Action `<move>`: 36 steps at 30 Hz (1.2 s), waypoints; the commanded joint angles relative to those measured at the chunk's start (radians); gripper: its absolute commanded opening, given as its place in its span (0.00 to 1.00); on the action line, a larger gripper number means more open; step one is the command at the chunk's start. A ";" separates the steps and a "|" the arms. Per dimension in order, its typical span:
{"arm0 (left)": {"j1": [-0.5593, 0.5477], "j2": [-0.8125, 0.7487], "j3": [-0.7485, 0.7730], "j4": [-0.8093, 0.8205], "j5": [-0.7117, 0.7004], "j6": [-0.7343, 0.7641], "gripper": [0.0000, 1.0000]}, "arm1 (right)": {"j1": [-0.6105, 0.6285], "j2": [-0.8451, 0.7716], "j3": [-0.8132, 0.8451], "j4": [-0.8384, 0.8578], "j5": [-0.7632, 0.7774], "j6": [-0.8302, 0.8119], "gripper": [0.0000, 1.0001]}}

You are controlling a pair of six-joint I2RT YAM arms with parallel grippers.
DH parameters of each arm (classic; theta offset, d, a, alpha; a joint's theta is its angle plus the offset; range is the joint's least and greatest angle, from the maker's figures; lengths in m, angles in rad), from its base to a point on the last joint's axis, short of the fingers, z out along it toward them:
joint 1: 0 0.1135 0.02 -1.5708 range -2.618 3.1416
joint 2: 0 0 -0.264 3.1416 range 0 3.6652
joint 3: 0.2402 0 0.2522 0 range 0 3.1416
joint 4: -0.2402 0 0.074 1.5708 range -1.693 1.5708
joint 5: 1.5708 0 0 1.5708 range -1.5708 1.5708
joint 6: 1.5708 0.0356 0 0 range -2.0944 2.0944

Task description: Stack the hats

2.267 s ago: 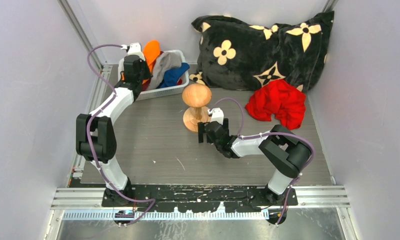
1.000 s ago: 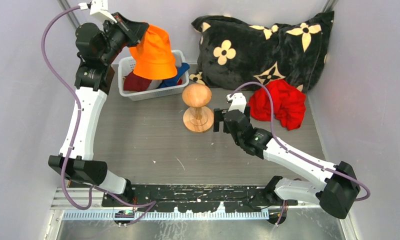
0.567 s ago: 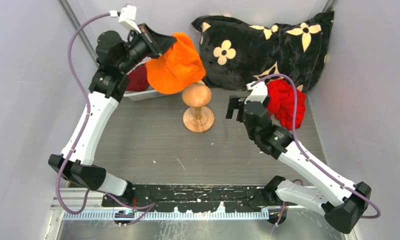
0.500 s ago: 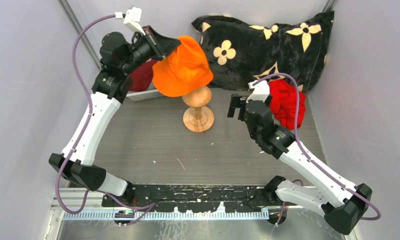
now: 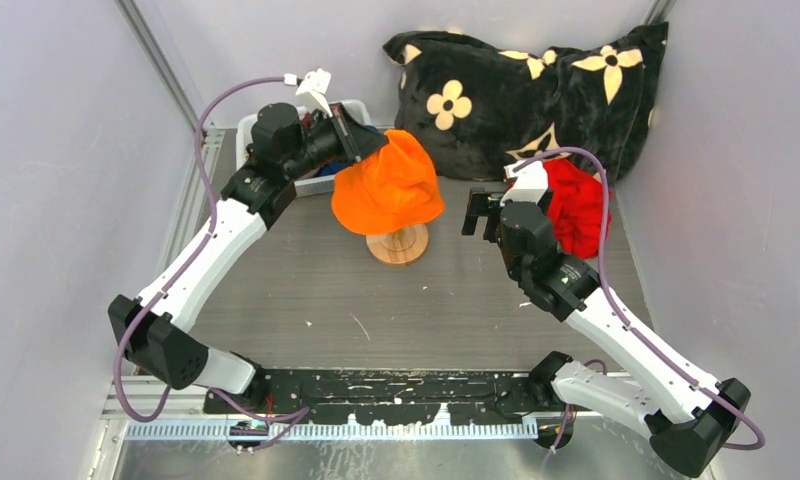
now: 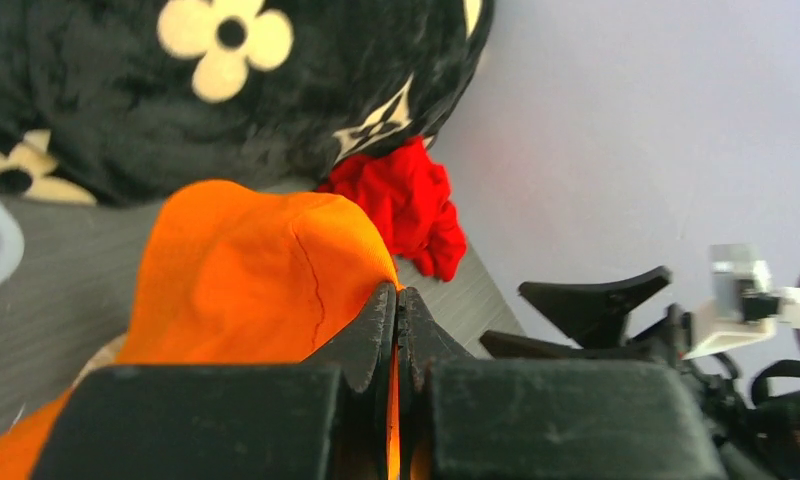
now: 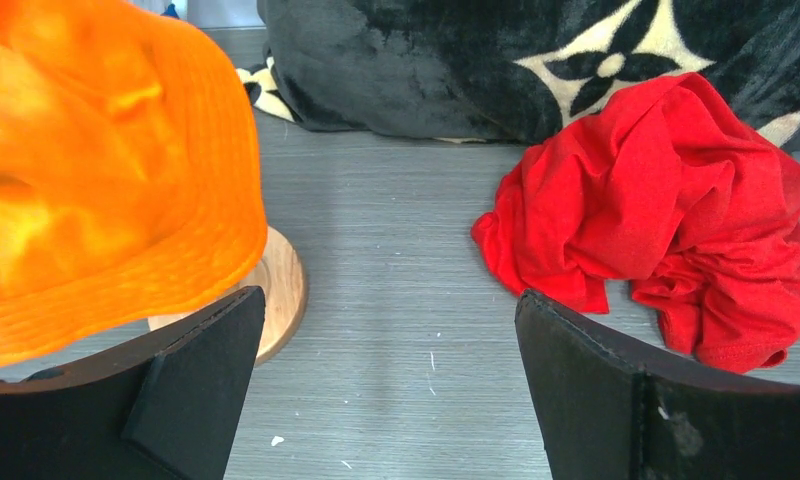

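Note:
An orange bucket hat [image 5: 388,185] drapes over the head of the wooden stand, and only the stand's round base [image 5: 397,246] shows below it. My left gripper [image 5: 369,147] is shut on the hat's back edge; in the left wrist view orange cloth [image 6: 246,270] runs between the closed fingers of the left gripper [image 6: 397,300]. A crumpled bright red cloth [image 5: 576,205] lies at the right, against the cushion. My right gripper [image 5: 486,214] hovers open between stand and red cloth, nothing in it. In the right wrist view the right gripper [image 7: 389,300] frames bare table, with the orange hat [image 7: 106,180] left and the red cloth [image 7: 666,200] right.
A black cushion with cream flowers [image 5: 526,80] fills the back right corner. A white basket [image 5: 244,128] stands at the back left, mostly hidden behind my left arm. Grey walls close in both sides.
My left arm swung the orange hat from above the basket to the right and down onto the stand's head. My right gripper drifted slightly right toward the red cloth and stayed open.

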 commanded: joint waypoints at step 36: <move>0.178 0.168 0.031 -0.018 -0.444 0.259 0.76 | -0.027 0.292 0.268 0.120 -0.182 -0.080 1.00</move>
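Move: The left gripper holds the orange hat above the wooden stand; the stand's ball lies some 19 cm below that hand, about 2 cm ahead and 3 cm to its right. The basket is roughly 18 cm ahead and 17 cm left of the left hand, on the table. From the open right gripper the ball is about 19 cm left, 7 cm ahead and 7 cm lower, and the red cloth some 14 cm ahead and 14 cm right. Lower the left gripper almost straight down about 7 cm to bring the orange hat onto the stand's ball, then open the fingers and let go of it. Lift clear some 5 cm while drifting left, then swing forward and left towards the basket, turning counter-clockwise. Meanwhile bring the open right gripper left and forward to close beside the hat, dipping slightly before rising. ##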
